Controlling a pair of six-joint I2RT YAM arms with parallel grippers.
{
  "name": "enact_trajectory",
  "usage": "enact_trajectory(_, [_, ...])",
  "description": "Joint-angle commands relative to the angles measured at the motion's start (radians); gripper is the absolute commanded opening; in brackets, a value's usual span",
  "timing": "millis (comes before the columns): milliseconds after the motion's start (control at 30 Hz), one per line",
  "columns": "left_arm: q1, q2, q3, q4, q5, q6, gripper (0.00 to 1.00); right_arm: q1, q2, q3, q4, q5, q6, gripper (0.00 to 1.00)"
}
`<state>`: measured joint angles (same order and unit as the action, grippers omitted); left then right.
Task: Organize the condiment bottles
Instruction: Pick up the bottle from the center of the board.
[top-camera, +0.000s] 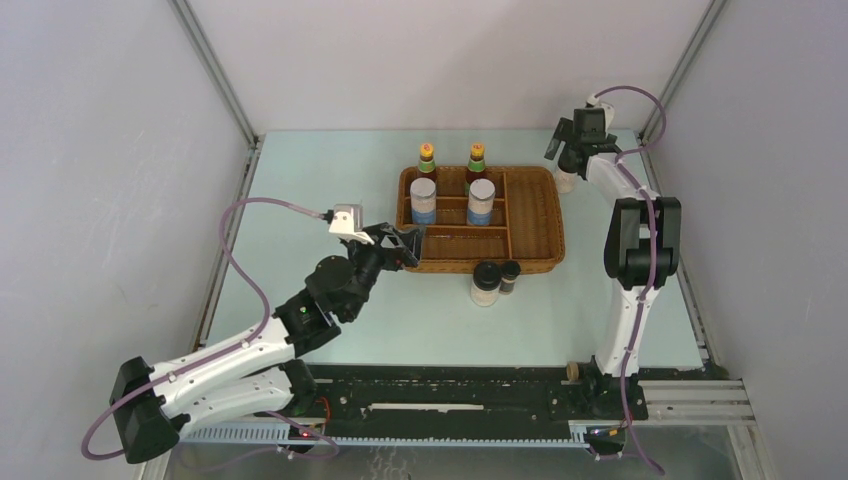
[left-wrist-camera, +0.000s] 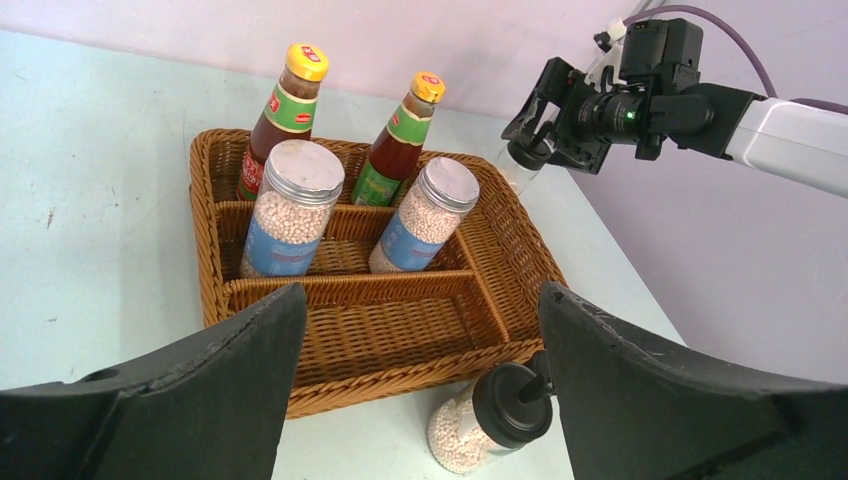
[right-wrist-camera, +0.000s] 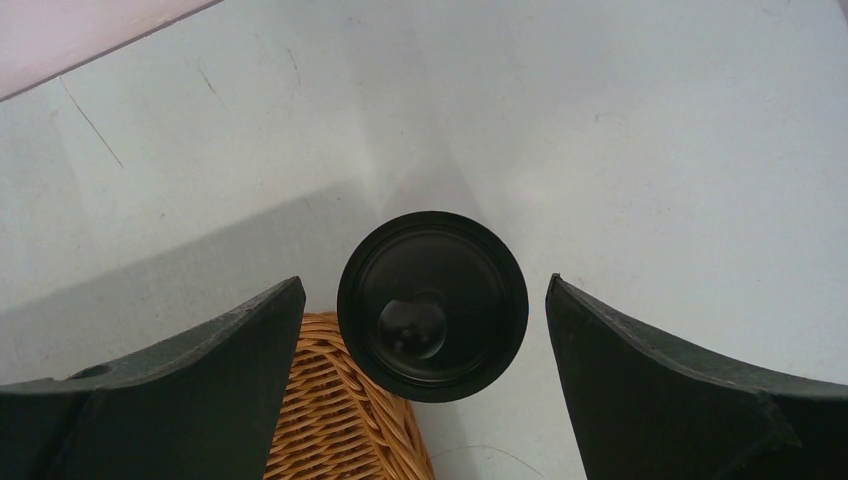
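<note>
In the wicker tray, two dark sauce bottles with yellow caps stand in the back compartments, with two silver-topped shakers just in front of them. A white black-capped bottle and a tiny dark bottle stand on the table at the tray's front edge. My left gripper hovers open at the tray's front left corner, holding nothing. My right gripper is open above a second black-capped bottle by the tray's back right corner, with a finger on either side of the cap and not touching it.
The front and right compartments of the tray hold nothing. White enclosure walls close in the table's left, back and right. In the left wrist view, the near black-capped bottle stands just left of my right finger.
</note>
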<state>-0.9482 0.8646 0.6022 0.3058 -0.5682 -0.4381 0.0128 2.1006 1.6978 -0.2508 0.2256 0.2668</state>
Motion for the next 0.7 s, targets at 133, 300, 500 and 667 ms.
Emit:
enact_trajectory(133, [0.015,0.010,-0.015,0.035,0.017,-0.018,0.90,-0.005,0.026,0.049,0.020,-0.013,-0.012,0.95])
enact_trajectory(300, [0.019,0.014,-0.015,0.037,0.021,-0.020,0.90,-0.030,0.025,0.044,0.029,-0.026,-0.005,0.88])
enact_trajectory(500, [0.020,0.012,-0.019,0.036,0.025,-0.025,0.90,-0.036,0.018,0.043,0.033,-0.028,-0.005,0.79])
enact_trajectory(667, [0.022,0.004,-0.022,0.033,0.025,-0.030,0.90,-0.038,0.015,0.040,0.030,-0.028,-0.008,0.65])
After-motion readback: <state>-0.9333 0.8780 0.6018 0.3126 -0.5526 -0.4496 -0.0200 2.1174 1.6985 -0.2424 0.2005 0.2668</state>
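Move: The black-lidded bottle at the far right corner is already between the right hand's open fingers, its middle some 5 cm below and about 1 cm ahead, straight between them. The wicker tray's middle lies about 21 cm to that hand's left and 9 cm back, 10 cm lower; in it the nearer sauce bottle stands about 22 cm left and 1 cm back. From the left hand the black-lidded bottle lies roughly 32 cm ahead, 36 cm right and 21 cm below. Down by not quite 1 cm at first, then about 1.5 cm to the right, the right hand settles on the black-lidded bottle, its pitch hardly changing. Its wide-open fingers close by roughly a quarter of their range during this, until the tips meet the lid's rim on both sides and begin to pinch it. ##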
